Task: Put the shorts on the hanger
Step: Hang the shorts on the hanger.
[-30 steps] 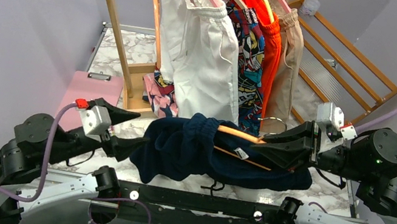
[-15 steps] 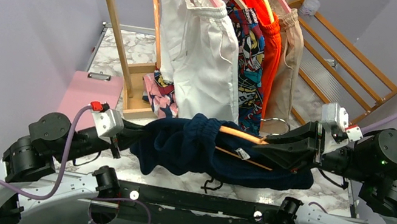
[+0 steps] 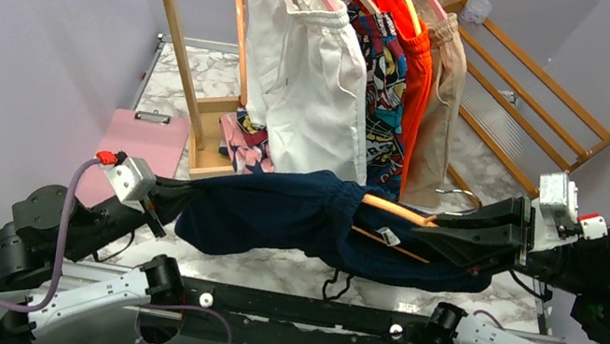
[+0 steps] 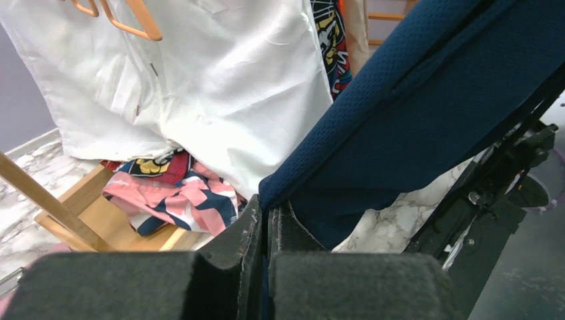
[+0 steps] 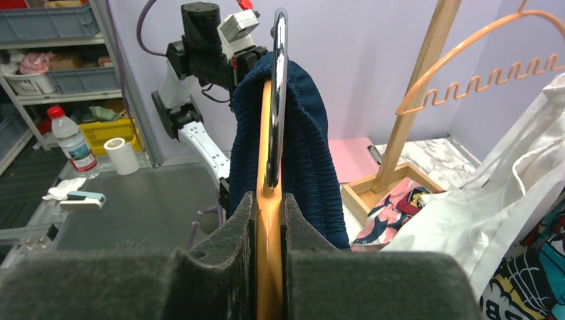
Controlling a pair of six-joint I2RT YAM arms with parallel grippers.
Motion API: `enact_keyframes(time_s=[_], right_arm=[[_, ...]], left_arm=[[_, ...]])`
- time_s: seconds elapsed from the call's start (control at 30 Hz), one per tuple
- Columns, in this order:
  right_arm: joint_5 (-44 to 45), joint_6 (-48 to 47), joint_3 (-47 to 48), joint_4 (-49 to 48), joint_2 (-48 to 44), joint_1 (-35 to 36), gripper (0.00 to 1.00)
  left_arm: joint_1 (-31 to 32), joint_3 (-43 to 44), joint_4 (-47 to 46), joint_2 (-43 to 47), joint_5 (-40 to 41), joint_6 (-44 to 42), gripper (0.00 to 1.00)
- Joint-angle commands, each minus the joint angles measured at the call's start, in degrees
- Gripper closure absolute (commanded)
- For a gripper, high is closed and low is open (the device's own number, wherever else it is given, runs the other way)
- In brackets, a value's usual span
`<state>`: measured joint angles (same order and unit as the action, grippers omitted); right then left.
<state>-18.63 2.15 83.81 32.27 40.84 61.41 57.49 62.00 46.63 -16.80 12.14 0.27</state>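
The dark navy shorts (image 3: 293,215) hang stretched out above the marble table, threaded over the orange-tan wooden hanger (image 3: 396,211). My left gripper (image 3: 176,197) is shut on the left end of the shorts (image 4: 400,113), the cloth pinched between its pads (image 4: 268,223). My right gripper (image 3: 432,235) is shut on the hanger (image 5: 268,200) near its metal hook (image 5: 280,87), with the navy waistband (image 5: 303,147) draped over the hanger just beyond the fingertips. A small white label (image 3: 388,236) shows by the crossbar.
A wooden rack (image 3: 177,26) behind holds white and patterned shorts on pink hangers and bright orange ones (image 3: 410,67) on a yellow hanger. A wooden tray with folded pink cloth (image 3: 242,142) sits at its base. A pink clipboard (image 3: 136,142) lies at left. Wooden slats (image 3: 532,98) lean at right.
My left gripper moved in, shut on the shorts' left end and pulled left. The right gripper carried the hanger right. The bunched shorts now stretch out long.
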Motion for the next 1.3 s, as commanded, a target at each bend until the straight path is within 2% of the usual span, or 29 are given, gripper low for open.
enact_keyframes(time_s=[0.0, 0.23, 0.27, 0.33, 0.37, 0.4, 0.47, 0.63, 0.93, 1.1, 1.27], right_arm=[[1.1, 1.0, 0.4, -7.6, -0.4, 0.1, 0.99], [1.2, 0.8, 0.5, -8.4, -0.4, 0.1, 0.99], [1.3, 0.8, 0.7, -8.5, -0.3, 0.1, 0.99], [1.2, 0.6, 1.3, -7.7, 0.2, 0.1, 0.99], [1.2, 0.4, 1.7, -7.1, 0.6, 0.1, 0.99], [1.1, 0.1, 2.2, -6.2, 1.0, 0.1, 0.99], [1.0, -0.5, 3.1, -4.8, 2.0, 0.1, 0.99], [0.2, -2.4, 4.3, -1.6, 5.4, 0.1, 0.99], [-3.3, -4.8, 3.0, -0.2, 11.9, 0.1, 0.99], [-4.4, -4.9, 2.8, 0.2, 14.1, 0.1, 0.99], [-4.8, -5.0, 2.2, 1.0, 15.2, 0.1, 0.99]], left_arm=[[-0.2, -0.6, 0.8, 0.9, 2.2, 2.5, 1.00], [-0.2, 1.6, 1.3, -1.5, -0.3, 1.0, 0.99], [-0.2, 2.2, 1.3, -1.8, -0.9, 0.5, 0.84], [-0.1, 4.3, 1.3, -2.2, -1.1, -0.2, 0.44], [-0.2, 6.0, 1.1, -2.5, -1.1, -0.8, 0.31], [-0.2, 8.0, 0.8, -2.8, -1.2, -1.5, 0.24], [-0.2, 12.6, -0.1, -4.4, -1.6, -3.3, 0.16], [-0.2, 23.8, -3.0, -12.1, -7.4, -7.2, 0.14], [-0.2, 28.2, -5.9, -30.4, -34.4, -8.9, 0.14], [-0.2, 28.4, -6.2, -36.1, -38.3, -12.0, 0.14], [-0.2, 28.6, -6.4, -37.8, -37.8, -14.7, 0.15]])
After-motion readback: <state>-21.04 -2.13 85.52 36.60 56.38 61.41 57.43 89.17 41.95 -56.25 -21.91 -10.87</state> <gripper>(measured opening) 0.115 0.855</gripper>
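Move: The left hand pinches the outer left edge of the dark shorts; where the waistband bunches over the hanger's left end lies about 21 cm to its right, level ahead and some 12 cm higher. The white shorts hang 20 cm ahead of the left hand and 14 cm right; the wooden tray is roughly 28 cm straight ahead, well below. From the right hand, holding the hanger, the bunched waistband is about 9 cm left, level ahead and at about its height. The left fingers let go of the shorts' outer edge and open wide; the hand rises about 16 cm, backing off slightly, then swings some 18 cm right and down again to the bunched waistband, yawing about 35 degrees clockwise, its open fingers either side of the band. The right hand keeps its pinch on the hanger and carries it about 8 cm left, 7 cm down and a little forward, its fingertips tipping down. ##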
